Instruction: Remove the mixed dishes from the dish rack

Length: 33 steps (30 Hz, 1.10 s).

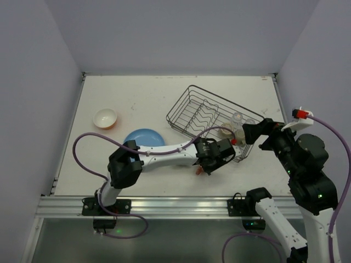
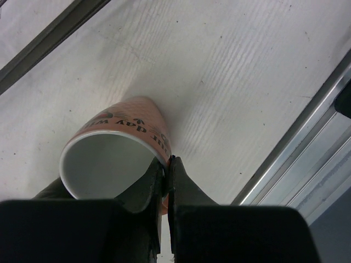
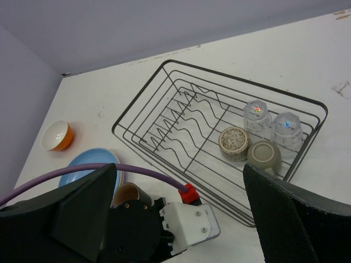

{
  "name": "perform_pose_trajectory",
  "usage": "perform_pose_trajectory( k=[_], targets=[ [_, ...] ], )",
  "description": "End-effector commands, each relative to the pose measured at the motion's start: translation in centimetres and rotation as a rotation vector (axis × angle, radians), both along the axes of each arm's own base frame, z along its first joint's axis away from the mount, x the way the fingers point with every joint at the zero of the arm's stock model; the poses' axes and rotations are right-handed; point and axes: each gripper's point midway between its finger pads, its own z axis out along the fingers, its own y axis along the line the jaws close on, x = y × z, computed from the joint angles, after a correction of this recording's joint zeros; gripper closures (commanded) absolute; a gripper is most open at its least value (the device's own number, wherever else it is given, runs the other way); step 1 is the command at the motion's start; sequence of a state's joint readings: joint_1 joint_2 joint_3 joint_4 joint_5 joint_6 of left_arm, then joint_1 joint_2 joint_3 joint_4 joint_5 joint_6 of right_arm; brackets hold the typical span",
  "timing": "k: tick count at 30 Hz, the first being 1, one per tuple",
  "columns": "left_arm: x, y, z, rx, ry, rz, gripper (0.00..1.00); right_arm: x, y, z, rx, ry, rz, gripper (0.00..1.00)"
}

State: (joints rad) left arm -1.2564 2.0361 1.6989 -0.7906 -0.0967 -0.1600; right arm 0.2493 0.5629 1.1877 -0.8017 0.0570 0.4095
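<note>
My left gripper (image 2: 167,164) is shut on the rim of a pink mug (image 2: 120,159) with a white inside, one finger inside and one outside. The mug stands upright on the table, in front of the dish rack (image 1: 189,101). From above, the left gripper (image 1: 204,164) and pink mug (image 1: 197,170) sit near the rack's front corner. In the rack (image 3: 164,71) are two clear glasses (image 3: 256,116) and two olive-brown cups (image 3: 235,143). My right gripper (image 3: 178,170) is open and empty, above the rack's near right end (image 1: 253,133).
An orange bowl (image 1: 105,118) and a light blue plate (image 1: 143,138) lie on the table left of the rack. A brown mug (image 3: 127,193) stands beside the plate, half hidden by my left wrist. The table's metal front rail (image 2: 307,142) runs close to the held mug.
</note>
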Motion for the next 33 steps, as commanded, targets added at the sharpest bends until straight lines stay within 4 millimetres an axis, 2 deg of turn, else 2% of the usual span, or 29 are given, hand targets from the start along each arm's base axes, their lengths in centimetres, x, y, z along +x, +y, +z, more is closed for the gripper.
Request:
perform_pose_trajectory(
  k=[1, 7, 9, 10, 13, 17, 18, 20, 24, 26, 27, 30, 32, 33],
  targets=[
    [1.2, -1.1, 2.0, -0.047, -0.023, -0.02, 1.0, 0.4, 0.3, -0.4, -0.017, 0.01, 0.016, 0.01],
    [1.8, -1.3, 1.9, -0.036, -0.036, -0.01, 0.99, 0.9, 0.4, -0.9, -0.022, 0.034, 0.018, 0.01],
    [1.9, -1.4, 2.0, -0.037, -0.037, -0.007, 0.89, 1.1, 0.7, -1.2, -0.026, 0.048, 0.029, 0.01],
    [2.0, -1.4, 2.3, -0.044, -0.041, -0.003, 0.76, 1.2, 0.7, -1.4, -0.028, 0.055, 0.032, 0.01],
    [2.1, -1.3, 2.8, -0.051, -0.049, 0.003, 0.63, 1.5, 0.5, -1.8, -0.028, 0.078, 0.013, 0.01],
    [2.5, -1.0, 4.6, -0.081, -0.075, 0.026, 0.5, 2.2, -0.3, -2.2, -0.028, 0.11, -0.054, 0.01],
    [2.5, -0.9, 4.9, -0.082, -0.083, 0.033, 0.44, 2.5, -0.5, -2.3, -0.019, 0.123, -0.072, 0.01],
    [2.5, -0.7, 6.2, -0.106, -0.09, 0.045, 0.38, 2.7, -0.7, -2.1, -0.014, 0.126, -0.094, 0.01],
    [2.5, -0.5, 9.1, -0.199, -0.118, 0.066, 0.15, 3.5, -1.3, -1.0, 0.014, 0.126, -0.132, 0.01],
    [2.4, -0.1, 11.1, -0.267, -0.132, 0.078, 0.08, 4.0, -1.6, -0.9, 0.018, 0.135, -0.153, 0.01],
    [2.5, 0.6, 12.2, -0.294, -0.142, 0.089, 0.0, 4.2, -1.6, -0.4, 0.024, 0.132, -0.15, 0.01],
    [3.9, 1.6, 14.2, -0.369, -0.173, 0.166, 0.0, 5.7, -2.0, -1.6, 0.019, 0.204, -0.169, 0.01],
    [5.0, 3.4, 15.6, -0.429, -0.19, 0.256, 0.0, 7.2, -1.4, -3.5, 0.005, 0.288, -0.148, 0.01],
    [6.3, 5.5, 16.4, -0.448, -0.22, 0.328, 0.0, 7.6, -1.2, -4.6, -0.002, 0.324, -0.135, 0.01]
  ],
)
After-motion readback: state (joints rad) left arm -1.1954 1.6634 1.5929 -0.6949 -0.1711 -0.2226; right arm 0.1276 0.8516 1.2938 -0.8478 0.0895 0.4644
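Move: The left hand holds the pink mug by its wall near the rim; the mug's middle is roughly 3 cm ahead, 2 cm left and 3 cm below it. The dark mug stands about 5 cm ahead and 13 cm left, the dish rack's middle about 20 cm ahead and 1 cm right. From the open right hand, the right glass is some 14 cm ahead, 3 cm right and 31 cm down, with the grey cup about 9 cm ahead and 1 cm left. Forward about 2 cm goes the left hand, almost level, carrying the pink mug; then its fingers open wide, let go of the wall, and it climbs roughly 13 cm clear, fingertips swinging rightward some 20 degrees. Meanwhile the empty, open right hand advances about 6 cm over the rack towards the glasses, sinking slightly and tipping down. ##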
